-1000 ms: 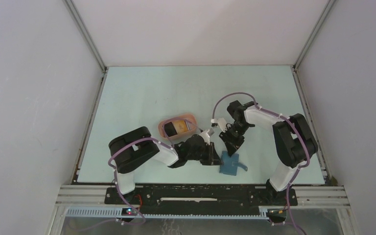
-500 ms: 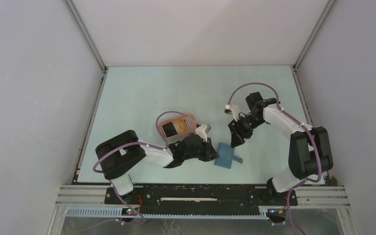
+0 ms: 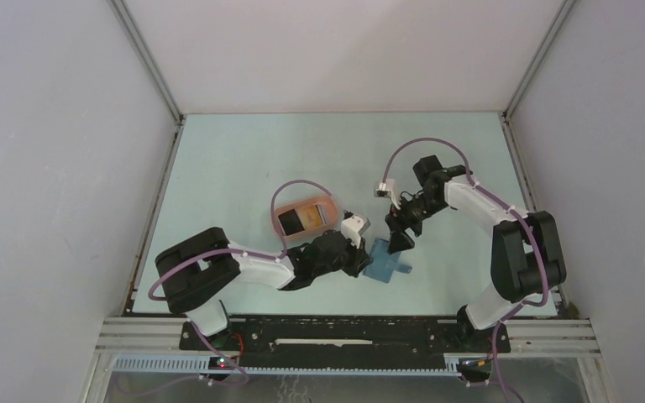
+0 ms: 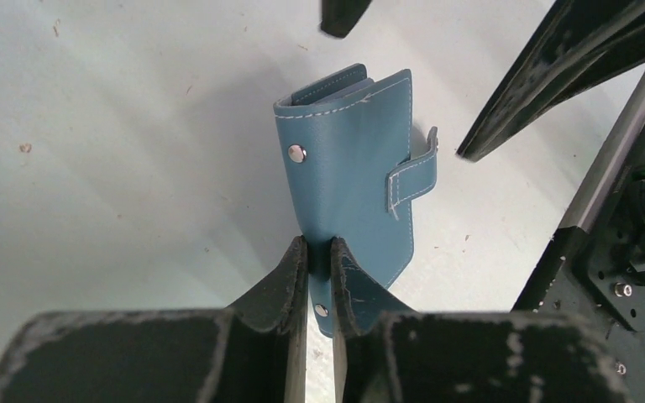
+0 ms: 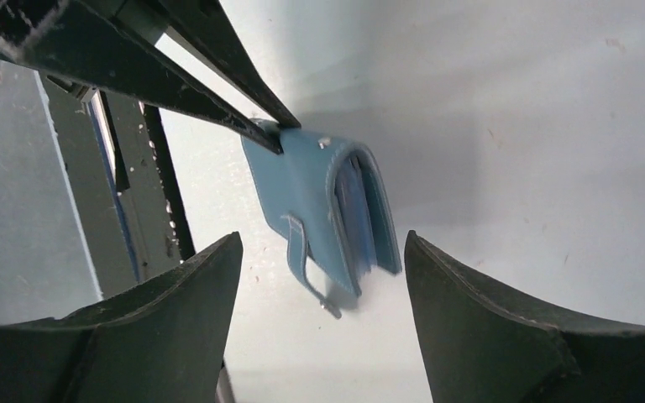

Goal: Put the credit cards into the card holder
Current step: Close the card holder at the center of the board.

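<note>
The blue card holder point(image 3: 387, 263) is folded, its strap hanging loose, near the table's front middle. My left gripper point(image 3: 364, 261) is shut on the folded spine, holding the card holder point(image 4: 348, 159) tilted. My right gripper point(image 3: 401, 241) hovers just behind it, open wide. In the right wrist view the card holder point(image 5: 327, 206) shows beyond the spread fingers point(image 5: 458, 302), untouched. A black card point(image 3: 288, 223) and a yellow-orange card point(image 3: 310, 218) lie in the pink tray point(image 3: 302, 202). No whitish card shows.
The pink tray sits just behind my left forearm. The black metal frame point(image 4: 630, 235) at the table's near edge is close to the card holder. White walls enclose the table on three sides.
My right gripper's jaws have opened wide, and that arm swung out right, then back over the holder. The left gripper kept its grip and carried the holder slightly away from the near edge.
</note>
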`<control>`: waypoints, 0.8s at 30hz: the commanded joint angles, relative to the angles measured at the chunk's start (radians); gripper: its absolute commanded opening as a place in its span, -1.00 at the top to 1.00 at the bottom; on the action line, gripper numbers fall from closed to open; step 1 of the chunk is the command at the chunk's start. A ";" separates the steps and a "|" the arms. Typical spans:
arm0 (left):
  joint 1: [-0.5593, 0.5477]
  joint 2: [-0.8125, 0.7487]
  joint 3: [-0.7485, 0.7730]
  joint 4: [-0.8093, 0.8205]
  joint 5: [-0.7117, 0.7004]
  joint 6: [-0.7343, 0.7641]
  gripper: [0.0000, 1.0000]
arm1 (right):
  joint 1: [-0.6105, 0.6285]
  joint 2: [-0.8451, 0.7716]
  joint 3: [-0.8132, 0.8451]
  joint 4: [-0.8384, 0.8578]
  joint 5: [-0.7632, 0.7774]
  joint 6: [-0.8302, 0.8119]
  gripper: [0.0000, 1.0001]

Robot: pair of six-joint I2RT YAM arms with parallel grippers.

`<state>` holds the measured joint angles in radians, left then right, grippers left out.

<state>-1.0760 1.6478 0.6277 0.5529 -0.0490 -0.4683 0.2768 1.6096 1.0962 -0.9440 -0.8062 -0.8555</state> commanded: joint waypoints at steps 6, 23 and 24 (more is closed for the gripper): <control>-0.027 -0.054 -0.055 0.097 -0.058 0.167 1.00 | 0.112 -0.006 0.004 0.073 0.032 -0.141 -0.57; -0.058 -0.106 -0.118 0.186 -0.125 0.215 0.97 | 0.138 0.050 0.034 -0.073 -0.029 -0.266 1.00; -0.058 -0.116 -0.126 0.189 -0.138 0.209 0.84 | 0.137 0.042 0.034 -0.080 -0.038 -0.272 1.00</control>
<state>-1.1347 1.6005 0.5404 0.6853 -0.1028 -0.2863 0.4091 1.6684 1.1053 -0.9668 -0.8093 -1.0672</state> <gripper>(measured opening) 0.142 0.092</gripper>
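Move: Beyond the left fingers, which already grip the near end of its upright spine, the folded card holder has its middle about 4 cm to the left hand's right, 2 cm ahead and 2 cm lower. From the open right hand it is some 4 cm left, 3 cm back and 5 cm down, its strap about 1 cm left, 5 cm back and 6 cm down. The pink tray lies 23 cm left of the right hand, 7 cm ahead and 8 cm lower. Sliding left roughly 3 cm, its fingers wide open, the right hand then sinks and draws back about 2 cm over the card holder's free far end, turning some 15 degrees counter-clockwise, and shuts its fingers across both covers just below the spine. The left hand keeps its pinch on the spine's other end, easing up and back about 1 cm each while its fingertips tilt up slightly. ##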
